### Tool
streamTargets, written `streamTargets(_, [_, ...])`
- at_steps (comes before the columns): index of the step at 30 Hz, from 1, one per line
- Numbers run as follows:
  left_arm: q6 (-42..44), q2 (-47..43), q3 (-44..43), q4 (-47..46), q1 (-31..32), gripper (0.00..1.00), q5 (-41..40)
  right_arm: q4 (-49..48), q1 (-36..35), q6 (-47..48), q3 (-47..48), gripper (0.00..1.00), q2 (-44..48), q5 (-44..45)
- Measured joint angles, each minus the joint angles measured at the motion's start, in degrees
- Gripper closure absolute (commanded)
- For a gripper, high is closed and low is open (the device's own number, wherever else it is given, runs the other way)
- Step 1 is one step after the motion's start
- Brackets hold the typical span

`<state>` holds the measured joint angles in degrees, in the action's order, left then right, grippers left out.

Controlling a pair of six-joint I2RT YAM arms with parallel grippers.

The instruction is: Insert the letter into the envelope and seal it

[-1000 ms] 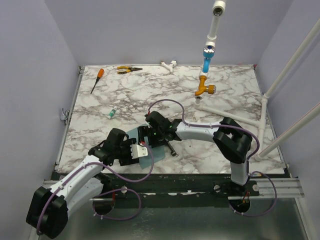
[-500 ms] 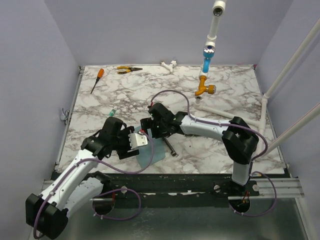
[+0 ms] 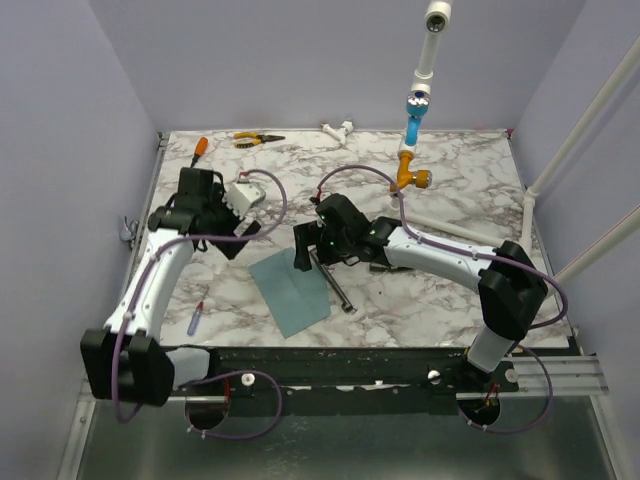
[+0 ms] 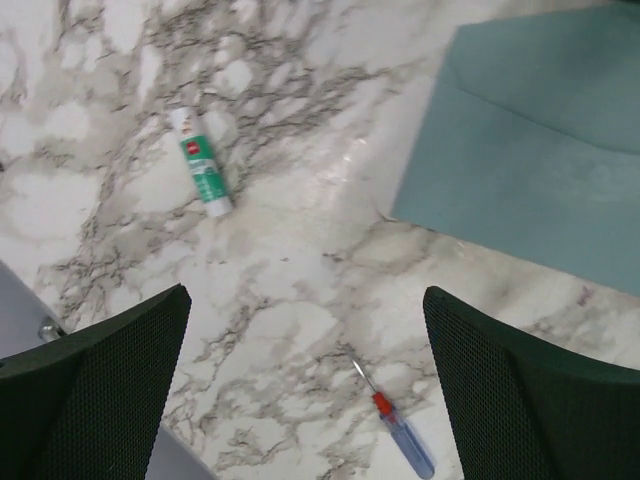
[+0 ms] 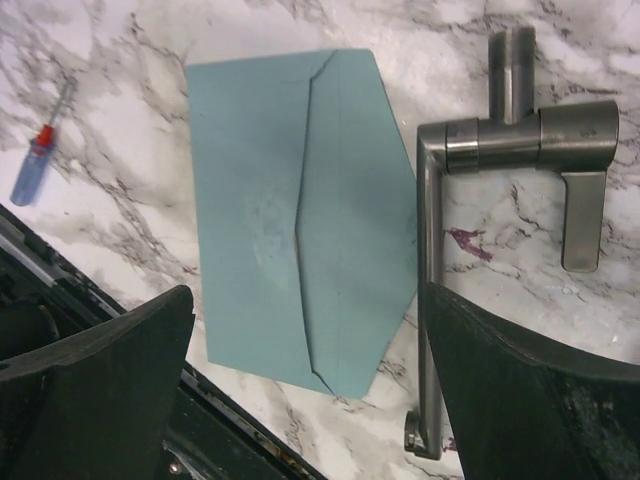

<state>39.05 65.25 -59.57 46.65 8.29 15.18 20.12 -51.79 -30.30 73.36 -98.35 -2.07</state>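
Note:
The teal envelope [image 3: 288, 290] lies flat near the table's front edge, its flap spread open. It also shows in the right wrist view [image 5: 300, 210] and at the upper right of the left wrist view [image 4: 540, 180]. The letter is not in view. My right gripper [image 3: 303, 252] hovers over the envelope's far end, open [image 5: 310, 390], with nothing between its fingers. My left gripper [image 3: 232, 243] is raised to the envelope's left, open [image 4: 305, 400] and empty above bare marble.
A grey metal lever tool [image 5: 500, 140] lies against the envelope's right side [image 3: 335, 285]. A small blue-handled screwdriver [image 3: 197, 318] and a green glue stick [image 4: 203, 163] lie at the left. An orange screwdriver [image 3: 198, 148], pliers [image 3: 258, 139] and an orange-valved pipe [image 3: 412, 180] stand at the back.
My left arm swung up and left, away from the envelope, its jaws opening wider. The right gripper drew back off the envelope and opened slightly. The envelope now lies uncovered.

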Motion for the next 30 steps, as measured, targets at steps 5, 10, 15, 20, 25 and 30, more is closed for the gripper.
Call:
streamTargets(5, [-3.23, 19.28, -13.94, -2.62, -5.84, 0.1, -4.94, 0.22, 0.0, 1.49, -1.95, 0.0, 0.0, 0.68])
streamTargets(10, [-4.59, 37.09, -28.63, -3.02, -7.96, 0.12, -8.61, 0.66, 0.0, 2.91, -2.49, 0.0, 0.9, 2.97])
streamTargets(15, [-4.72, 42.93, -30.27, -0.96, -7.91, 0.13, -7.32, 1.27, 0.0, 4.02, -2.62, 0.0, 2.47, 5.42])
streamTargets(20, [-4.72, 43.45, -30.32, -0.07, -7.8, 0.22, -7.56, 1.99, 0.0, 5.03, -2.75, 0.0, 2.73, 6.45])
streamTargets(25, [-4.63, 46.18, -30.27, -0.09, -7.8, 0.29, -9.49, 2.12, 0.09, 5.77, -2.75, 0.0, 2.43, 6.84])
streamTargets(30, [-4.57, 49.79, -30.12, 0.13, -7.8, 0.28, -11.13, 2.45, 0.15, 6.25, -2.71, 0.0, 1.03, 6.99])
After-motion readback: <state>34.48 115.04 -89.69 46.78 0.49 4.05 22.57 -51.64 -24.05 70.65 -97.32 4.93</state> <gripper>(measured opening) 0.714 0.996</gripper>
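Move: The glue stick lies about 14 cm ahead of the left hand, 7 cm to its left and 15 cm below. The teal envelope's middle is 5 cm back and 11 cm right of that hand, and the small blue screwdriver 11 cm back and 11 cm left, both likewise down on the table. From the right hand, the glue stick is roughly 16 cm ahead, 24 cm left and 10 cm below. Swing the left gripper quickly forward about 15 cm and some 6 cm left to the glue stick, then sink over it, about 12 cm down in all. Tip the fingers roughly 20 degrees steeper, turn them some 15 counter-clockwise, and narrow them partway without touching yet. Meanwhile let the open right hand drift 3 cm right above the envelope and faucet, sinking slightly. ##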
